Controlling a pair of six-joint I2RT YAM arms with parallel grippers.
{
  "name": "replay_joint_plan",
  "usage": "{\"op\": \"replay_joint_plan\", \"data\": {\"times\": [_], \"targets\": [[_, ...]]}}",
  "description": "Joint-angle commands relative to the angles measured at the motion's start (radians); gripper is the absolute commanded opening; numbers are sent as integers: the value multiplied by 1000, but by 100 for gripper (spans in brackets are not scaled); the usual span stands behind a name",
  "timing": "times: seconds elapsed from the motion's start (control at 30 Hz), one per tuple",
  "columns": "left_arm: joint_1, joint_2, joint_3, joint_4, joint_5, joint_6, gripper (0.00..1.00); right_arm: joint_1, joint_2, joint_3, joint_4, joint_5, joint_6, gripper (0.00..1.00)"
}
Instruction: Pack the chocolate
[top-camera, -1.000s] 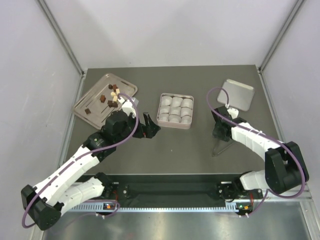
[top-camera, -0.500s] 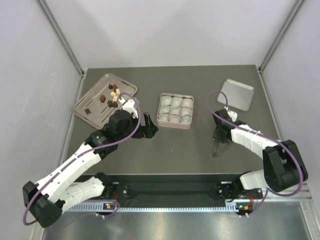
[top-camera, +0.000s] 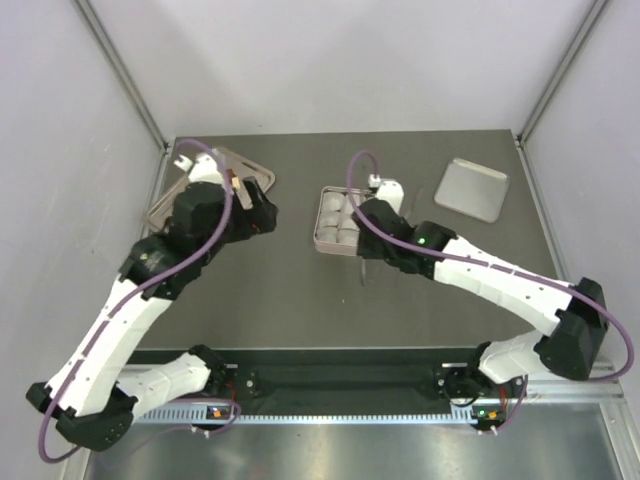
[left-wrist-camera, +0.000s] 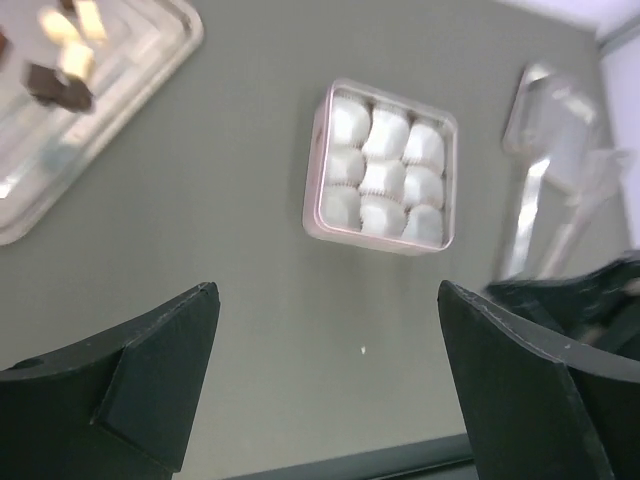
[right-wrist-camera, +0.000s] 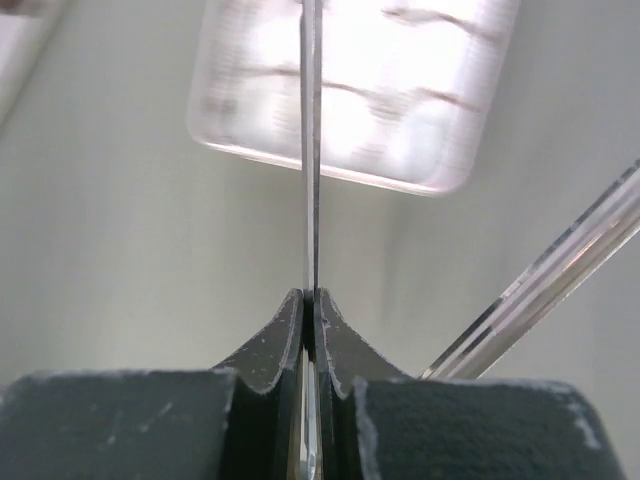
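The chocolate shows as small dark and cream cubes on the silver tray at the far left; in the top view my left arm hides most of it. My left gripper hovers open beside the tray's right corner with nothing between its fingers. The square tin of white paper cups sits mid-table. My right gripper is by the tin's right side, shut on one thin blade of the metal tongs.
The tin's silver lid lies flat at the far right of the table. The tongs' other blade sticks out diagonally to the right of my right fingers. Grey walls stand on three sides of the table.
My right gripper closed on the tongs and carried them left, from mid-right of the table to the tin. My left arm swung back and left toward the tray, still open.
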Motion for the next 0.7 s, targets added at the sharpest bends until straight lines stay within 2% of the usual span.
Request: {"op": "replay_joint_plan", "data": {"times": [0.0,0.13,0.3,0.47,0.67], "targets": [[5,-58,198,-140,-120,-27,96,106,95,120,38,52,27,0],[3,-145,298,-167,-232,-28,96,171,235,212,122,-7,34,0],[3,-201,403,-217,-315,15,96,272,427,351,202,28,-48,0],[3,-238,386,-211,-321,25,96,314,599,514,220,22,-106,0],[3,-238,366,-223,-342,31,95,317,753,600,246,-72,-108,0]]}}
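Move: The chocolates clustered on the metal tray lie about 22 cm ahead of the right hand, which holds the tongs, some 39 cm to its left and 17 cm below. The tray's middle is roughly 19 cm ahead and 44 cm left; the box of paper cups sits only some 13 cm ahead and 4 cm left, also well below. From the empty left hand, the chocolates lie about 22 cm ahead, 16 cm left and 31 cm below. Leftward, quick and sweeping, the right hand carries the tongs about 24 cm away from the box towards the chocolate tray, rising a touch and then sinking to some 7 cm lower, turning counter-clockwise and keeping its closed grip. The left hand, open and empty, lifts away up, left and back, about 16 cm higher, its fingers tipping upwards. ##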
